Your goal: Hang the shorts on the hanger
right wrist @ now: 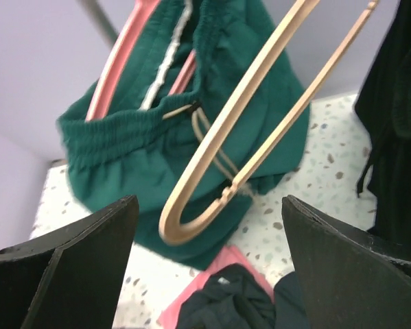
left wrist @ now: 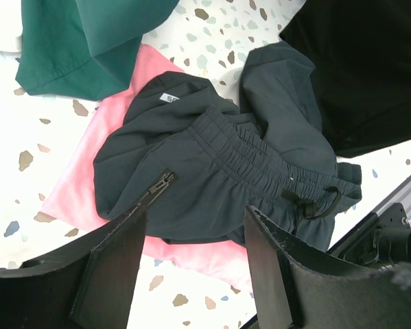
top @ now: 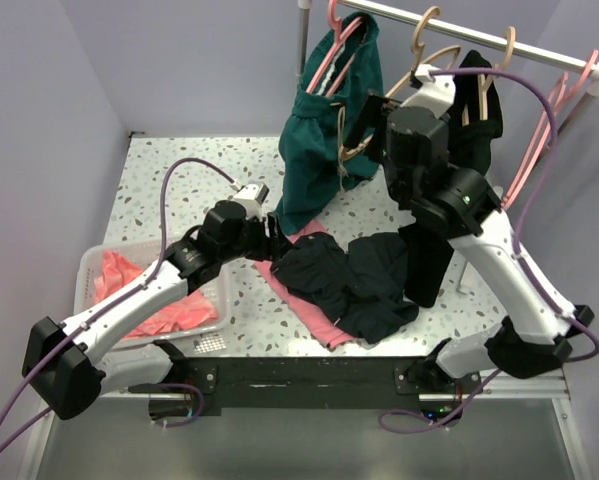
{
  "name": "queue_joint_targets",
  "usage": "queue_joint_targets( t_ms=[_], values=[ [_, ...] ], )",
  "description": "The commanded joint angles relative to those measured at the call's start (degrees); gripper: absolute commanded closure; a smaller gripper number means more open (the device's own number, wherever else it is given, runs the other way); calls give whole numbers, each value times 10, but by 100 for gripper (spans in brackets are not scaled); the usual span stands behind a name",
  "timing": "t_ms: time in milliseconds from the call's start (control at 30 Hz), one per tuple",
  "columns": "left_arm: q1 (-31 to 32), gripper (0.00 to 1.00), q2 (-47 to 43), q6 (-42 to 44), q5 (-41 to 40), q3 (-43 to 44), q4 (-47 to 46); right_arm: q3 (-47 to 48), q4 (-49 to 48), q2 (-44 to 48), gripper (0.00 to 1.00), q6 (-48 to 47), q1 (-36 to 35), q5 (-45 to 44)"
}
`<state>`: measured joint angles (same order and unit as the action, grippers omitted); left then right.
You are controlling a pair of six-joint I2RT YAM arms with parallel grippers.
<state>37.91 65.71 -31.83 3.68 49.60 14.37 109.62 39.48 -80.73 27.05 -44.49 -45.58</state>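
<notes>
The dark navy shorts (top: 344,280) lie crumpled on a pink cloth (top: 314,318) near the table's front; their gathered waistband and drawstring show in the left wrist view (left wrist: 219,171). My left gripper (top: 274,235) (left wrist: 195,233) hovers open well above their left end, nothing between its fingers. The beige hanger (right wrist: 239,123) hangs tilted from the rail (top: 479,38), its rounded end low in front of the teal garment (right wrist: 123,151). My right gripper (top: 364,125) (right wrist: 205,226) is open wide just short of that end, not touching it.
A long black garment (top: 474,130) hangs right of the hanger and reaches the table. Pink hangers (top: 331,50) sit on the rail. A white basket (top: 87,275) with pink cloth stands at the front left. Purple walls close in the left, the back and the right.
</notes>
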Motion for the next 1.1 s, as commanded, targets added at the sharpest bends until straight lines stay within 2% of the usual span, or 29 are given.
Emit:
queue_joint_targets(
  t_ms=[0, 133, 200, 333, 433, 467, 500, 600, 767, 867, 1067],
  values=[
    [1, 37, -14, 18, 12, 12, -6, 80, 1, -70, 11, -4, 40, -12],
    [1, 37, -17, 21, 10, 12, -4, 167, 43, -137, 11, -5, 61, -4],
    [1, 37, -19, 24, 9, 12, -2, 176, 55, -151, 11, -9, 66, -3],
    [1, 37, -25, 26, 4, 10, -2, 116, 46, -122, 17, -12, 68, 1],
    [1, 37, -26, 27, 6, 10, -1, 74, 44, -93, 31, -15, 68, 2],
    [1, 37, -27, 27, 7, 10, 0, 65, 46, -86, 41, -14, 68, 2],
    [0, 37, -27, 27, 7, 10, -1, 54, 46, -67, 44, -13, 68, 4],
    [1, 37, -25, 27, 8, 8, -3, -1, 39, -30, 47, -16, 68, 10],
    [1, 37, -23, 28, 9, 6, -5, -22, 47, -5, 52, -40, 69, 8],
    [1, 37, -23, 27, 11, 7, -7, -13, 55, -13, 56, -62, 71, 10],
    [1, 37, -23, 25, 18, 3, -9, 23, 84, -50, 62, -87, 118, 80]
  ],
)
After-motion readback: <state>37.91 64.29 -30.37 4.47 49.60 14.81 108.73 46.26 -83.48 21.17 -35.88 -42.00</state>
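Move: The beige hanger's near lower end lies about 6 cm ahead of the open right hand, 1 cm left and some 3 cm below. Beyond it the green garment hangs roughly 12 cm ahead and 6 cm left of the hand; the black garment is some 18 cm right and 8 cm ahead. The dark shorts lie on the table, about 17 cm back and 3 cm left. From the left hand, the hanger end is some 14 cm ahead and 17 cm right, well above. Right hand reaches about 7 cm forward, dipping, closes on the beige hanger's end, then draws back and right. ##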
